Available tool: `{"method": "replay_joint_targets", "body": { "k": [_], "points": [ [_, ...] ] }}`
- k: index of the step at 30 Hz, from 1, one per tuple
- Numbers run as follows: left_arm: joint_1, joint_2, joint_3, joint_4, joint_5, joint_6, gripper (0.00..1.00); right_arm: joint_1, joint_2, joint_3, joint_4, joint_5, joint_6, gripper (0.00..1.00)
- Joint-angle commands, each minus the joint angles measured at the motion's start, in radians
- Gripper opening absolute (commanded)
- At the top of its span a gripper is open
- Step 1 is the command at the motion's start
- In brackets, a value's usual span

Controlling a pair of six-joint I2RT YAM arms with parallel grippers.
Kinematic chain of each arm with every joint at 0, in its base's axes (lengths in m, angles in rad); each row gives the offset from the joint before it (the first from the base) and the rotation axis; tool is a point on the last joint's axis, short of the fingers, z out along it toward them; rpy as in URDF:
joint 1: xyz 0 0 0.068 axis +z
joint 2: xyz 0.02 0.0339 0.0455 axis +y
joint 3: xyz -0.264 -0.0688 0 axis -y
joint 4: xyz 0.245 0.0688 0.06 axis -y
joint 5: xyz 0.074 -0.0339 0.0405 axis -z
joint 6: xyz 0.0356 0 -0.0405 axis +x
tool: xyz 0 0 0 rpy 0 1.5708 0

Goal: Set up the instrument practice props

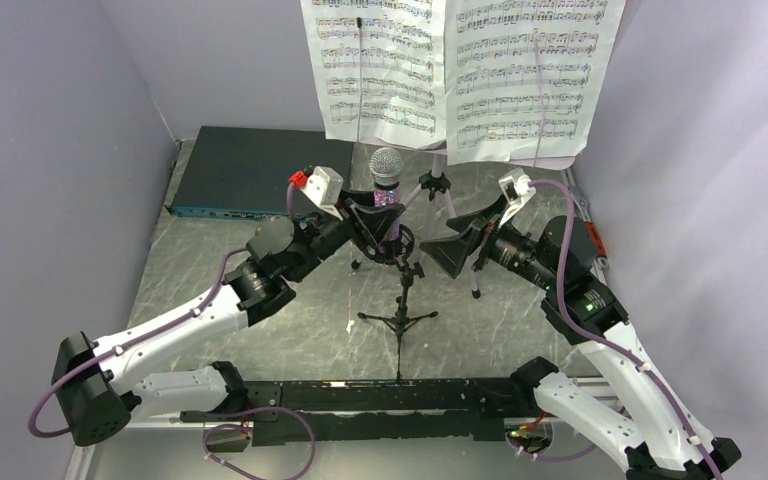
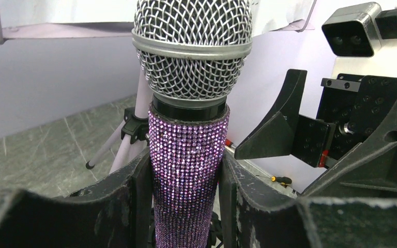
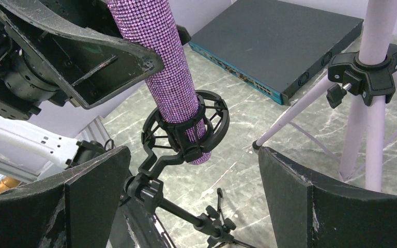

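Observation:
The glittery purple microphone (image 2: 188, 155) stands upright with its mesh head up, and my left gripper (image 2: 186, 173) is shut on its body. In the right wrist view its lower end (image 3: 173, 88) sits through the ring clip (image 3: 196, 137) of the small black tripod mic stand (image 1: 401, 315). My right gripper (image 3: 196, 206) hangs open just right of the clip, holding nothing. Behind stands the lilac music stand (image 1: 436, 185), with two white sheet-music pages (image 1: 380, 60) (image 1: 525, 70) on it.
A flat dark box with a blue front edge (image 1: 245, 170) lies at the back left. The music stand's lilac legs (image 3: 372, 103) spread close behind both grippers. A small screwdriver (image 2: 281, 180) lies by the right wall. Grey walls close in on both sides.

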Motion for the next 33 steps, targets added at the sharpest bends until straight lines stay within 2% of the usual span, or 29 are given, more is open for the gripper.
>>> {"method": "replay_joint_targets", "body": {
  "k": [1, 10, 15, 20, 29, 33],
  "points": [
    [-0.019, -0.052, -0.017, 0.049, -0.006, -0.055, 0.03, 0.001, -0.004, 0.001, 0.026, -0.001, 0.000, 1.00],
    [-0.028, -0.056, -0.074, 0.056, -0.011, -0.053, 0.04, 0.001, -0.007, -0.009, 0.030, 0.001, 0.006, 1.00],
    [-0.030, -0.045, -0.059, 0.027, 0.009, -0.044, 0.21, 0.000, -0.010, -0.008, 0.028, 0.002, 0.006, 1.00],
    [-0.031, -0.050, -0.048, -0.001, 0.012, -0.033, 0.32, 0.000, -0.007, -0.010, 0.031, 0.002, 0.006, 1.00],
    [-0.033, -0.062, -0.046, -0.023, 0.003, -0.036, 0.64, 0.000, -0.009, -0.013, 0.028, 0.008, 0.002, 1.00],
    [-0.033, -0.069, -0.052, -0.021, -0.001, -0.037, 0.73, 0.000, -0.007, -0.015, 0.030, 0.011, 0.003, 1.00]
  ]
}}
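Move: The left hand grips the microphone by its purple handle, the lower end already in the mic stand's ring mount, which is roughly 7 cm straight below this hand. The mic stand's tripod base is about 36 cm below and 6 cm back, 2 cm to the right; the music stand's tripod hub lies some 14 cm ahead, 10 cm right and 18 cm lower. From the idle right hand the ring mount is about 10 cm left, 3 cm ahead and 4 cm below. Still pinching the purple handle, the left hand eases a little back and left, then pushes the microphone down through the ring mount, pausing after about 2 cm. Near the end its fingers open by about half of their earlier gap and let go, while the hand sinks one more centimetre and draws slightly back. ##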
